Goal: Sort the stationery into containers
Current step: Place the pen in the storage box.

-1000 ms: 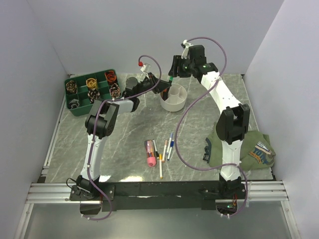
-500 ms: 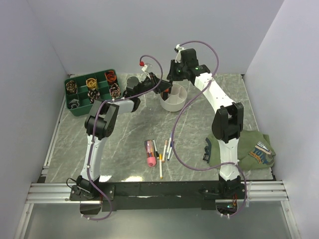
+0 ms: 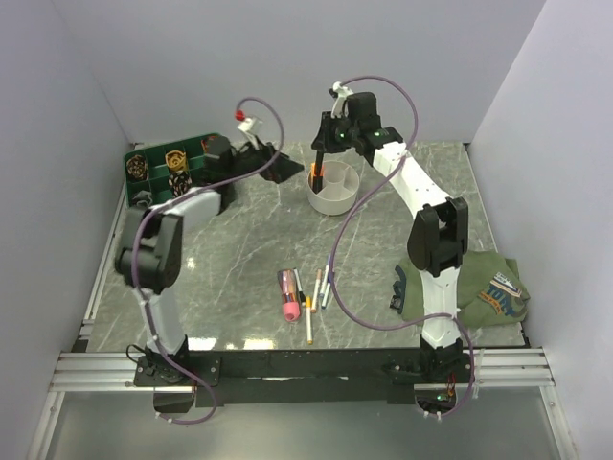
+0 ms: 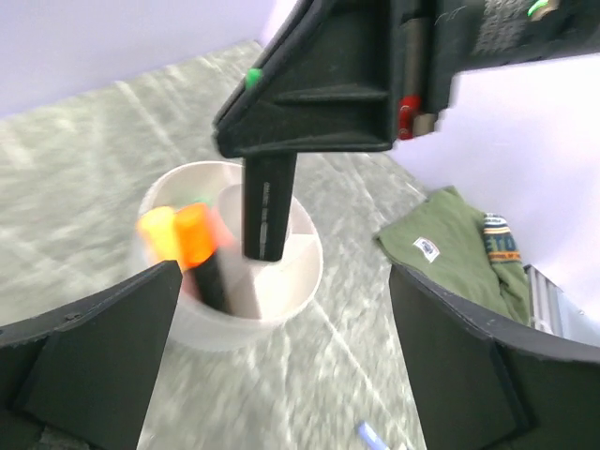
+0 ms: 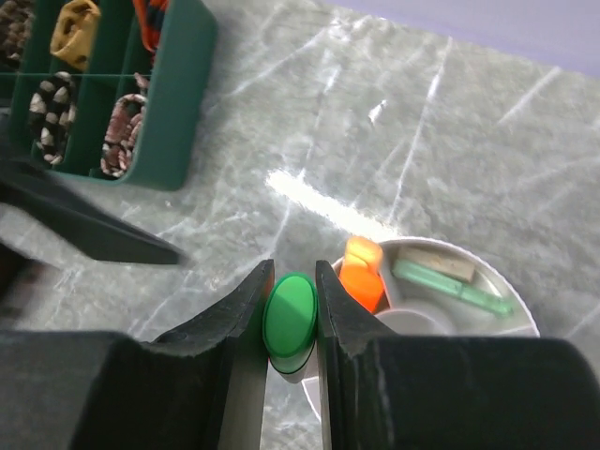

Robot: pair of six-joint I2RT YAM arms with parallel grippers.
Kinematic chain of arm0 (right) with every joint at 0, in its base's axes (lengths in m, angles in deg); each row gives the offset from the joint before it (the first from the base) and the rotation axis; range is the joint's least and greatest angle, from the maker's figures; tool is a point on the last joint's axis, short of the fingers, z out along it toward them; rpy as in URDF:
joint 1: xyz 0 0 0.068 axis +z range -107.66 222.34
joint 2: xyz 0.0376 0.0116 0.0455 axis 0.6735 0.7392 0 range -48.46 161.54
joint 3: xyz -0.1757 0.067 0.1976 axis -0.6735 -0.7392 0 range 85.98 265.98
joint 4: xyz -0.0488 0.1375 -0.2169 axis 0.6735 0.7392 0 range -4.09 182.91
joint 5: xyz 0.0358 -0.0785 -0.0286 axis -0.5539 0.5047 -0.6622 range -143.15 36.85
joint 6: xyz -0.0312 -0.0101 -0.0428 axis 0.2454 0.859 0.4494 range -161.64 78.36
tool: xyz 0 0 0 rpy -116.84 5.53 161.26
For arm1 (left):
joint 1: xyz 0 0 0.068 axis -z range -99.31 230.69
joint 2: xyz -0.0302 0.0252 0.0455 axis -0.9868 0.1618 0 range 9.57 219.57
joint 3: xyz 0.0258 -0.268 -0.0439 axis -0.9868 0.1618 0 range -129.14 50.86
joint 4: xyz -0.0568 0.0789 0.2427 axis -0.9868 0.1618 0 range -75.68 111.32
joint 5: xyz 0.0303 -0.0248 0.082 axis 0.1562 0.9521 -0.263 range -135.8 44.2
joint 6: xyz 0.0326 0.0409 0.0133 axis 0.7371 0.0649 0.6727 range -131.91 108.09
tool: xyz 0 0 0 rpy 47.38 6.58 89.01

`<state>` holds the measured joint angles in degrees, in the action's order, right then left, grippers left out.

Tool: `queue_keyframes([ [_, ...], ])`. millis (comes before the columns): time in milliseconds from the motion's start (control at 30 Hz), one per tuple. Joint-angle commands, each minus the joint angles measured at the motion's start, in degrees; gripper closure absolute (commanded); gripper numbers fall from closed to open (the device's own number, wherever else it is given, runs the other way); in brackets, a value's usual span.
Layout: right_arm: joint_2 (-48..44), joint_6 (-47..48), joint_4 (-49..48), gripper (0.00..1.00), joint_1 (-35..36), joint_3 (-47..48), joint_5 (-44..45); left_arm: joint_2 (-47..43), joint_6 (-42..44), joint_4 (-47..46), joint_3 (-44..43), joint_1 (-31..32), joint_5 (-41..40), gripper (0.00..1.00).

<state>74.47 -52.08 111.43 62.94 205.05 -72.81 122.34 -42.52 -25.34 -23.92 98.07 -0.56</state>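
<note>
My right gripper is shut on a black marker with a green cap and holds it upright over the near rim of the white round bowl. The left wrist view shows this marker's black barrel hanging just above the bowl. An orange-capped black marker stands in one compartment, and a green pen and a tan one lie in another. My left gripper is open and empty, left of the bowl. A pink marker, a thin yellow pen and white pens lie on the table.
The dark green tray with coiled bands stands at the back left, close behind my left wrist. The olive-green pouch lies at the right edge beside the right arm. White walls close in three sides.
My left arm has swung left and drawn its open gripper back from the bowl, where the orange-capped marker now stands. My right gripper has moved left and down with the green-capped marker.
</note>
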Motion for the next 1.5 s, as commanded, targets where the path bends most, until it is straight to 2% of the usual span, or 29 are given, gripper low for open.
queue_keyframes([
  [0,-8.73,0.94,-14.07,1.00,0.23,-8.03,-2.84,-12.81,7.84,9.67,5.07,-3.23,0.57,0.00],
  [200,-16.31,6.30,-31.47,1.00,1.28,-28.59,-0.74,-22.05,14.34,19.96,10.53,-3.68,-3.65,0.01],
  [233,-16.58,7.35,-34.97,1.00,1.20,-29.84,-0.73,-22.50,14.70,21.02,10.71,-3.68,-4.36,0.01],
  [533,-15.89,12.71,-44.31,1.00,2.16,-34.34,-1.08,-22.25,17.08,25.60,10.01,-3.76,-5.95,0.01],
  [700,-13.69,14.21,-44.86,1.00,2.25,-33.55,-0.55,-19.96,16.90,26.12,7.90,-3.76,-6.30,0.01],
  [900,-11.32,14.22,-40.56,1.00,2.25,-31.53,-0.82,-18.03,17.96,27.35,5.35,-3.94,-7.53,0.00],
  [1467,-9.03,16.24,-39.05,1.00,3.13,-33.72,-0.73,-15.30,16.11,25.60,4.82,-5.61,-7.53,0.00],
])
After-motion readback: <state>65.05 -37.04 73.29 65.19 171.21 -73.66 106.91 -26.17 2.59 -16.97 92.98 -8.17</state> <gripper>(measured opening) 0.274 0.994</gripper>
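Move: The green-capped black pen is still pinched upright in the right fingers; the round white storage box it is bound for has its middle about 2 cm back and 3 cm right of that hand, some 17 cm below. The orange-capped marker standing in the box is about 1 cm ahead and 1 cm left, roughly 14 cm lower. From the empty left hand, the box lies about 5 cm ahead, 8 cm right, 17 cm below. The green-capped pen, kept pinched at its capped end, is carried by the right hand back about 3 cm and slightly down, then swung as the fingers tip up some 25 degrees, with a small rise and forward return. From there it is lowered about 4 cm into the storage box beside the orange-capped marker. The wide-open left hand draws away left and back, rising and then sinking again. ##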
